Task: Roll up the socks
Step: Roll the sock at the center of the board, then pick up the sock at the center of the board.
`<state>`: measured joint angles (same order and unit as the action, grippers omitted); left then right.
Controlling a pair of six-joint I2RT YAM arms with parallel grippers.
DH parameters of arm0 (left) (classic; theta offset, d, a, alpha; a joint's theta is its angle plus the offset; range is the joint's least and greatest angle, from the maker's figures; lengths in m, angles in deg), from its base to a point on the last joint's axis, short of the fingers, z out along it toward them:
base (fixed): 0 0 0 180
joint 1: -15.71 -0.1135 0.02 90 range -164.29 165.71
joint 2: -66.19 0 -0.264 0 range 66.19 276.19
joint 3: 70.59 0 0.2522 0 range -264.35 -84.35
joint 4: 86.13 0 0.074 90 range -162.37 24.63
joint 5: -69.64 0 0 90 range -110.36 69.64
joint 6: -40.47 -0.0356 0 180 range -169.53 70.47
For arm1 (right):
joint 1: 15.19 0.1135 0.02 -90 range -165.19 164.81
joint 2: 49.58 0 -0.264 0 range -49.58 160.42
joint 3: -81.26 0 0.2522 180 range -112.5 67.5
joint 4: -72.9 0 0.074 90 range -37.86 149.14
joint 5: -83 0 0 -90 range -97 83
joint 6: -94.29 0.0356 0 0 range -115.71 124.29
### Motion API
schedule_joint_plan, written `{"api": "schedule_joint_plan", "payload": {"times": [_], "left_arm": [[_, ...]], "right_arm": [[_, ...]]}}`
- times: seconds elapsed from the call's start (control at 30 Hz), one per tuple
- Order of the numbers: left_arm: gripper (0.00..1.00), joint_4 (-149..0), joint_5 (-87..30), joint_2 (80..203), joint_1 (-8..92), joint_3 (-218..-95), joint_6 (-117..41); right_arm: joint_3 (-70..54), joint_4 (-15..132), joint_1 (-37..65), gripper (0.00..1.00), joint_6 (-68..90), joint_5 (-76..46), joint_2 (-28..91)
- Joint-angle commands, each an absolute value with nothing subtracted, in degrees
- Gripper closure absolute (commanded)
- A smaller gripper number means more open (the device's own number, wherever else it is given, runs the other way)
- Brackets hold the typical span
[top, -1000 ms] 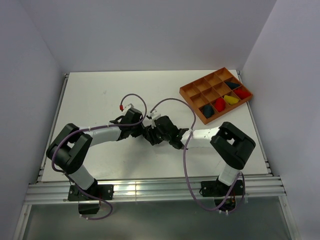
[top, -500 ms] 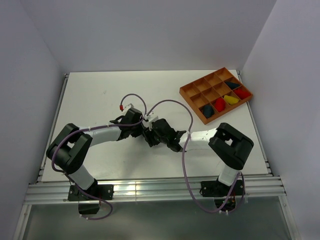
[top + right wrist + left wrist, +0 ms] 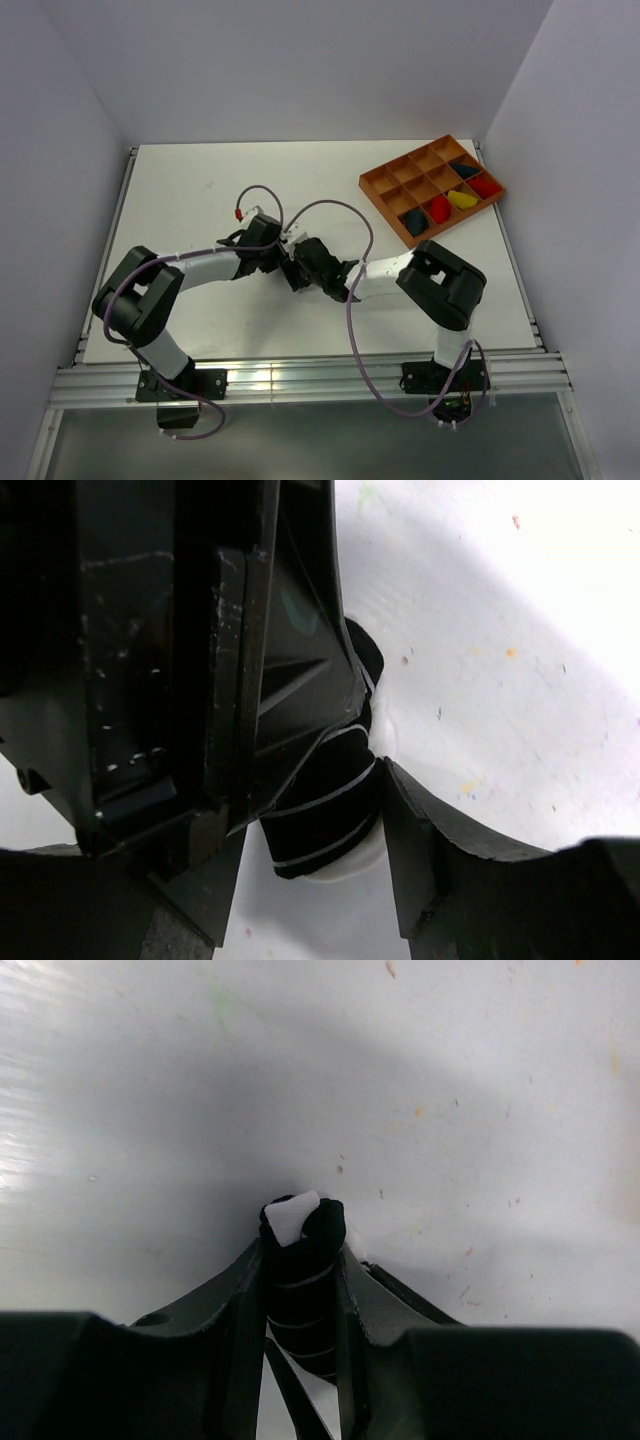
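Note:
A black sock with thin white stripes and a white toe [image 3: 300,1260] is wound into a tight roll, and my left gripper [image 3: 300,1295] is shut on it just above the table. In the right wrist view the same sock [image 3: 325,805] lies between one left finger [image 3: 290,680] and my right gripper's far finger [image 3: 420,850]. My right gripper [image 3: 310,825] is open, straddling the roll and that left finger. From above, both grippers [image 3: 297,270] meet nose to nose at mid-table and hide the sock. A red sock [image 3: 440,208] and a dark navy one [image 3: 415,222] sit in tray compartments.
An orange compartment tray [image 3: 375,183] stands at the back right. It also holds a yellow bundle [image 3: 461,199], another red piece [image 3: 484,185] and a dark one [image 3: 463,170]. Purple cables [image 3: 350,215] arch over both wrists. White walls close in the left, back and right sides.
My right arm has slid left, closer against the left gripper, and its jaws have widened. The left gripper has kept its grip and place.

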<state>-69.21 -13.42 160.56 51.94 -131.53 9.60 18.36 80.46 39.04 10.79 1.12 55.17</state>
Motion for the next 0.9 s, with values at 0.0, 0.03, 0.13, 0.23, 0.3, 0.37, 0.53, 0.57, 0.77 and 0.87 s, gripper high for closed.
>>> {"api": "schedule_joint_plan", "payload": {"times": [0.0,0.03,0.13,0.23,0.3,0.37,0.53,0.57,0.77,0.87], "left_arm": [[0.87,-67.0,-17.5,160.9,54.3,-132.1,7.9],[0.87,-67.1,-17.6,160.9,54.3,-132.1,7.8],[0.87,-67.1,-17.6,160.3,54.2,-131.9,7.8],[0.87,-67.4,-17.6,159.6,54.2,-131.6,7.9],[0.86,-66.9,-17.0,159.3,53.9,-131.6,8.0],[0.82,-66.5,-16.8,158.6,53.7,-131.9,7.9],[0.64,-64.8,-16.2,156.1,50.6,-132.7,7.2],[0.59,-64.6,-16.1,155.7,49.2,-132.9,6.8],[0.39,-63.1,-15.9,150.6,43.6,-133.7,5.8],[0.36,-61.7,-15.7,148.4,40.6,-134.7,5.0]], "right_arm": [[13.1,76.5,39.8,0.41,9.7,1.3,60.1],[11.5,75.4,39.8,0.43,9.6,1.5,61.3],[9.6,72.3,39.8,0.54,9.7,2.3,62.6],[7.7,68.0,39.7,0.79,10.1,3.6,63.4],[7.6,66.0,39.7,0.98,10.4,4.9,63.0],[8.0,64.7,39.3,1.0,10.8,5.0,61.9],[10.5,60.3,37.5,1.0,12.4,5.2,58.4],[11.1,59.8,36.7,1.0,12.6,5.3,57.0],[16.5,57.1,33.7,1.0,15.4,5.1,50.7],[18.9,56.9,31.9,1.0,16.2,5.1,47.8]]}}
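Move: The striped rolled sock is still clamped in the left fingers, its middle about 2 cm back and 1 cm right of the left hand. The right fingers already straddle its near end, open, with the sock's middle roughly 1 cm ahead, level sideways and 1 cm below. The sorting tray stands some 33 cm right and 20 cm ahead of the right hand, about 2 cm lower. Right fingers pinch the rolled sock, drawing it about 5 cm right; left fingers open, leaving left and up. ##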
